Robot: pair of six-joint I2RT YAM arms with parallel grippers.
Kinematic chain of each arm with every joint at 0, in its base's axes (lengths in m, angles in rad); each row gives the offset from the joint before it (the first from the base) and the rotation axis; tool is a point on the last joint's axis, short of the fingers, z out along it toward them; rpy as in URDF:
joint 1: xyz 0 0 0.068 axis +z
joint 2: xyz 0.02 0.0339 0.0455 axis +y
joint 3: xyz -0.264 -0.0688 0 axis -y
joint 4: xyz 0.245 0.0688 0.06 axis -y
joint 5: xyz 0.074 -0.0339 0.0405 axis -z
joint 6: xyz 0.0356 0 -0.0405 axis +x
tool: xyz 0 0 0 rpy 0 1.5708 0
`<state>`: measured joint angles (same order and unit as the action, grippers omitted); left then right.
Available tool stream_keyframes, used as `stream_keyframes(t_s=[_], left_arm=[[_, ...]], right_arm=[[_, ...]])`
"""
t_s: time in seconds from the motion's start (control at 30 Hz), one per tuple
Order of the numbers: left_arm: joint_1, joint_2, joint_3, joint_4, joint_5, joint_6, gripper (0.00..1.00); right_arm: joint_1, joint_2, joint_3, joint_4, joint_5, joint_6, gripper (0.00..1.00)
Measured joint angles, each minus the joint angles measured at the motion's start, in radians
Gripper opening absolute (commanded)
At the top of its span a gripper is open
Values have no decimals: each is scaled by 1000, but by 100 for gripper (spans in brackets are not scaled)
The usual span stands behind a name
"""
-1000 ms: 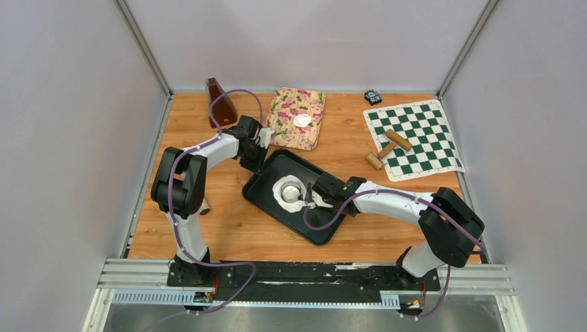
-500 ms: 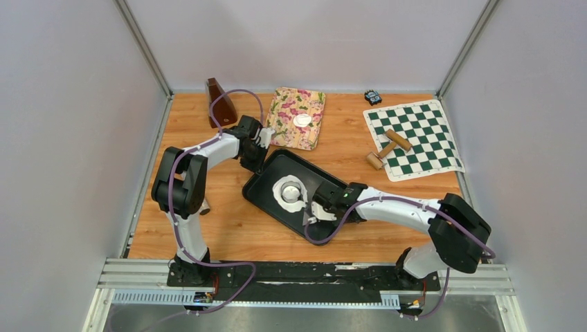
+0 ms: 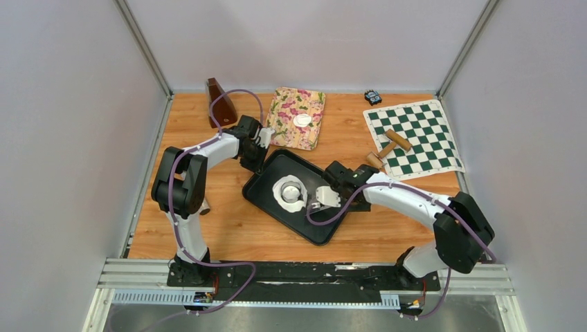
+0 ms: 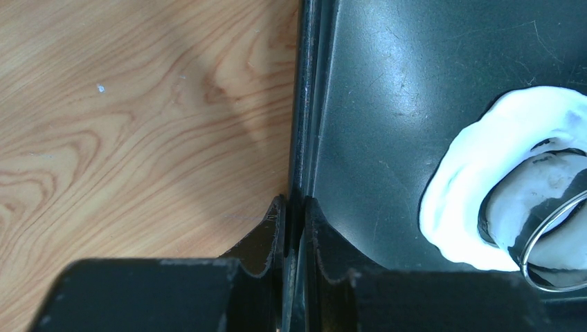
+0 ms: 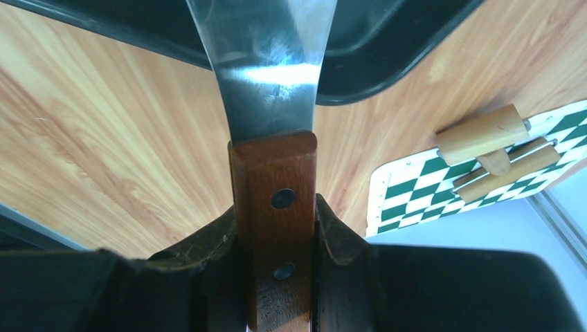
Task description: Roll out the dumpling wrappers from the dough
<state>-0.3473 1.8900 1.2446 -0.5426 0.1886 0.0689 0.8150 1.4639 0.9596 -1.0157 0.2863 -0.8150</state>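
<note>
A white dough sheet (image 3: 280, 188) lies in the black tray (image 3: 322, 228), with a metal ring cutter (image 3: 291, 192) standing on it. The left wrist view shows the dough (image 4: 471, 166) and the cutter (image 4: 550, 238) at the right. My left gripper (image 3: 257, 153) (image 4: 294, 204) is shut on the tray's far left rim (image 4: 304, 104). Over the tray's right part, my right gripper (image 3: 331, 188) (image 5: 275, 207) is shut on a spatula's wooden handle (image 5: 273, 166); its metal blade (image 5: 266, 62) reaches over the tray's edge (image 5: 387, 41). One round dumpling wrapper (image 3: 302, 120) rests on the floral cloth (image 3: 296, 133).
A green and white chessboard mat (image 3: 422, 128) at the back right carries a wooden rolling pin (image 3: 389, 147) (image 5: 495, 142). A brown metronome (image 3: 221, 104) stands at the back left. A small dark object (image 3: 372, 96) lies by the back wall. Grey walls enclose the table.
My right gripper, with the spatula, went toward the tray's near edge, then swung back to the right and turned. The left gripper, the tray and the dough have not moved.
</note>
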Motion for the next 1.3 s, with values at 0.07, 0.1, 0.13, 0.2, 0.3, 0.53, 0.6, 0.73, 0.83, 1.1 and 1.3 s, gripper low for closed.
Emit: stream_keyframes(t_s=[0.07, 0.1, 0.13, 0.2, 0.3, 0.53, 0.6, 0.73, 0.83, 1.1, 1.3], left_arm=[[0, 0, 0, 0, 1, 0, 0], [0, 0, 0, 0, 1, 0, 0], [0, 0, 0, 0, 1, 0, 0], [0, 0, 0, 0, 1, 0, 0], [0, 0, 0, 0, 1, 0, 0], [0, 0, 0, 0, 1, 0, 0], [0, 0, 0, 0, 1, 0, 0], [0, 0, 0, 0, 1, 0, 0], [0, 0, 0, 0, 1, 0, 0], [0, 0, 0, 0, 1, 0, 0], [0, 0, 0, 0, 1, 0, 0]], right_arm=[[-25, -4, 3, 9, 8, -23, 0], [-34, -6, 3, 15, 14, -31, 0], [-41, -10, 3, 26, 25, -40, 0], [-49, -12, 3, 66, 60, -52, 0], [-56, -6, 3, 152, 120, -52, 0], [-52, 42, -60, 336, 224, -56, 0], [-50, 58, -87, 362, 246, -58, 0], [-44, 70, -113, 395, 270, -58, 0], [-35, 70, -118, 412, 281, -58, 0], [-4, 68, -132, 432, 307, -55, 0], [15, 49, -148, 430, 312, -47, 0]])
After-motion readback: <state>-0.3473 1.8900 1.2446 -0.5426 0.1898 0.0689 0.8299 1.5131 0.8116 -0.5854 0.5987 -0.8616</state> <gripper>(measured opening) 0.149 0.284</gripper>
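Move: The right hand holds the scraper by its wooden handle, the blade reaching left over the tray. The dough sheet with the ring cutter on it lies about 17 cm to its left, 8 cm ahead and 6 cm below. The tray's right corner is some 5 cm ahead and 3 cm left; the wooden roller sits roughly 20 cm ahead and 7 cm right. From the left hand, pinching the tray rim, the dough is about 8 cm right and 5 cm back. Right hand swings the scraper some 6 cm forward, rising slightly then dipping, fingertips tilting forward 20 degrees; left keeps pinching the rim. ##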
